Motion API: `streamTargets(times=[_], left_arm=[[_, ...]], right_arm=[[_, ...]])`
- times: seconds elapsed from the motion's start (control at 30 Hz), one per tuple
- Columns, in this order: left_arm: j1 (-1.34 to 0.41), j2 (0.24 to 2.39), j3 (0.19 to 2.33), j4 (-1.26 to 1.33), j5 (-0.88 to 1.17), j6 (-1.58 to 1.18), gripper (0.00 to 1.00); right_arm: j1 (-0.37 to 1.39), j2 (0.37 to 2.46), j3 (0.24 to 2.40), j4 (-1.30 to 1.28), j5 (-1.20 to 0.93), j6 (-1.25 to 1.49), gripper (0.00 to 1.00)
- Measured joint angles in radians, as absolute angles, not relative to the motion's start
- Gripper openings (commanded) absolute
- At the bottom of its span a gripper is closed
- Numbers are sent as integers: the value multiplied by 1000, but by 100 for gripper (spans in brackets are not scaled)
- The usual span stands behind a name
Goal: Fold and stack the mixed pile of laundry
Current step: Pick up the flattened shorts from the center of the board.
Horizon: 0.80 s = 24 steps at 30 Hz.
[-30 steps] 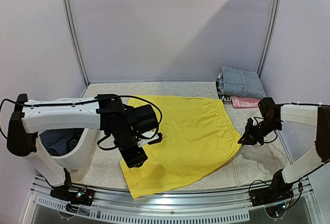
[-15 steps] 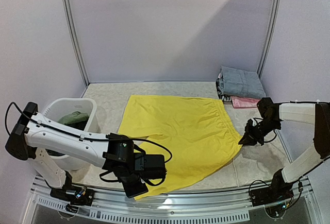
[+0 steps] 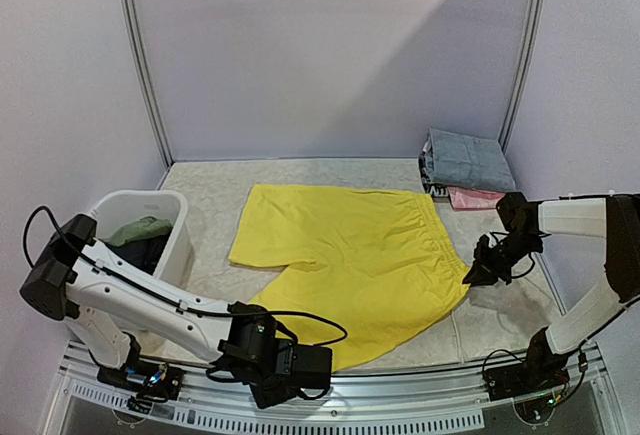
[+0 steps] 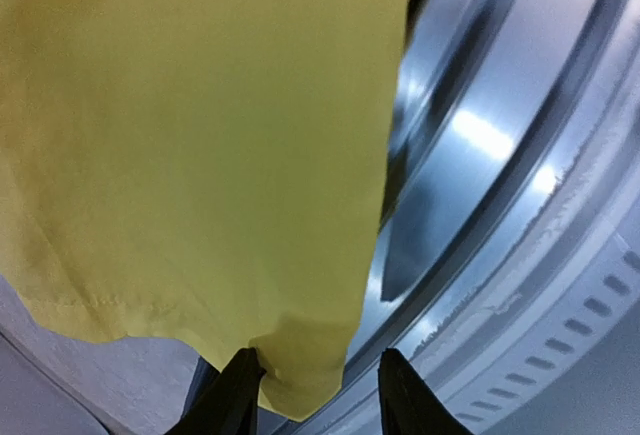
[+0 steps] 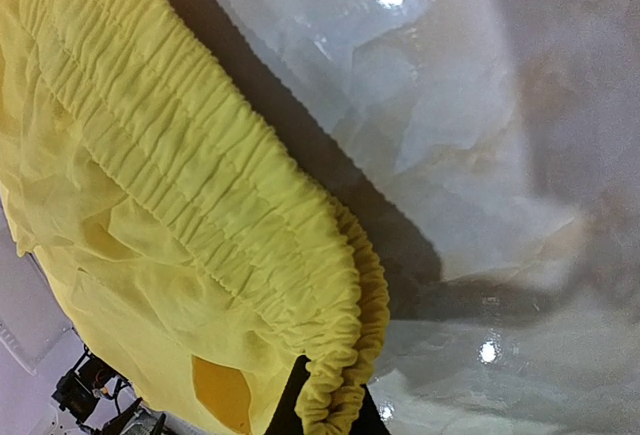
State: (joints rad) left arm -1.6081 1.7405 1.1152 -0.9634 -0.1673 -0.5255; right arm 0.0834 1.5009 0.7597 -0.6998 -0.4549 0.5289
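Note:
The yellow shorts [image 3: 350, 255] lie spread flat across the middle of the table. At the near edge, my left gripper [image 3: 322, 367] is low, by their near hem corner. In the left wrist view the left gripper [image 4: 320, 375] stands with its jaws apart and the hem corner [image 4: 300, 355] between them, against the left finger [image 4: 235, 395]. My right gripper [image 3: 472, 275] is shut on the right end of the elastic waistband [image 5: 340, 285], with the band bunched round its fingertips [image 5: 290, 405]. More of the laundry pile shows as an olive-green item [image 3: 140, 227] in the tub.
The white tub [image 3: 178, 240] stands at the left, beside the left arm. A folded grey garment [image 3: 465, 160] over a pink piece [image 3: 475, 198] sits at the back right corner. A metal rail [image 4: 500, 185] runs along the table's near edge.
My left arm has swung from over the shorts' left side down to the near edge, uncovering the tub, and its jaws have narrowed. The right gripper has stayed put.

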Motion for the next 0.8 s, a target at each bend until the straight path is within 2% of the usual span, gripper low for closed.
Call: streamTargets(times=[0.13,0.27,0.3,0.37,0.6,0.8], left_arm=[[-1620,1783,1113,-953,-219,-558,28],[-1637,1804,1113,-951,-265,-582,23],[-1639,1805,1113,-951,-274,-588,18],[-1641,1807,1113,-951,-290,-596,0],[-1642,1792,1113,-974,-328,-592,0],[-1621,1655,1167,-1057,-335,-563,0]], right_arm=[[83,1501,760,-700,-455,516,0],[83,1506,760,-700,-455,508,0],[83,1509,760,-700,-455,507,0],[83,1512,760,-700,-455,506,0],[83,1518,796,-759,-450,493,0],[84,1496,922,-897,-417,489,0]])
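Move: The near leg corner of the yellow shorts hangs just under the left hand's open fingers, some 2 cm down and 1 cm ahead; the shorts' middle is about 24 cm ahead and 6 cm to the right. The laundry basket stands roughly 26 cm ahead and 29 cm left. From the right hand, already shut on the waistband corner, that leg corner is some 21 cm back and 25 cm left, the folded stack about 25 cm ahead and 5 cm right. The shorts' leg corner is pinched by the left fingers, which sink about 1.5 cm and ease slightly forward while closing fully, tips swinging some 10 degrees forward; the left hand then lifts it quickly, by nearly 6 cm. The right hand keeps its grip on the waistband corner, all but still at first, then rises with it by 3 to 4 cm. ##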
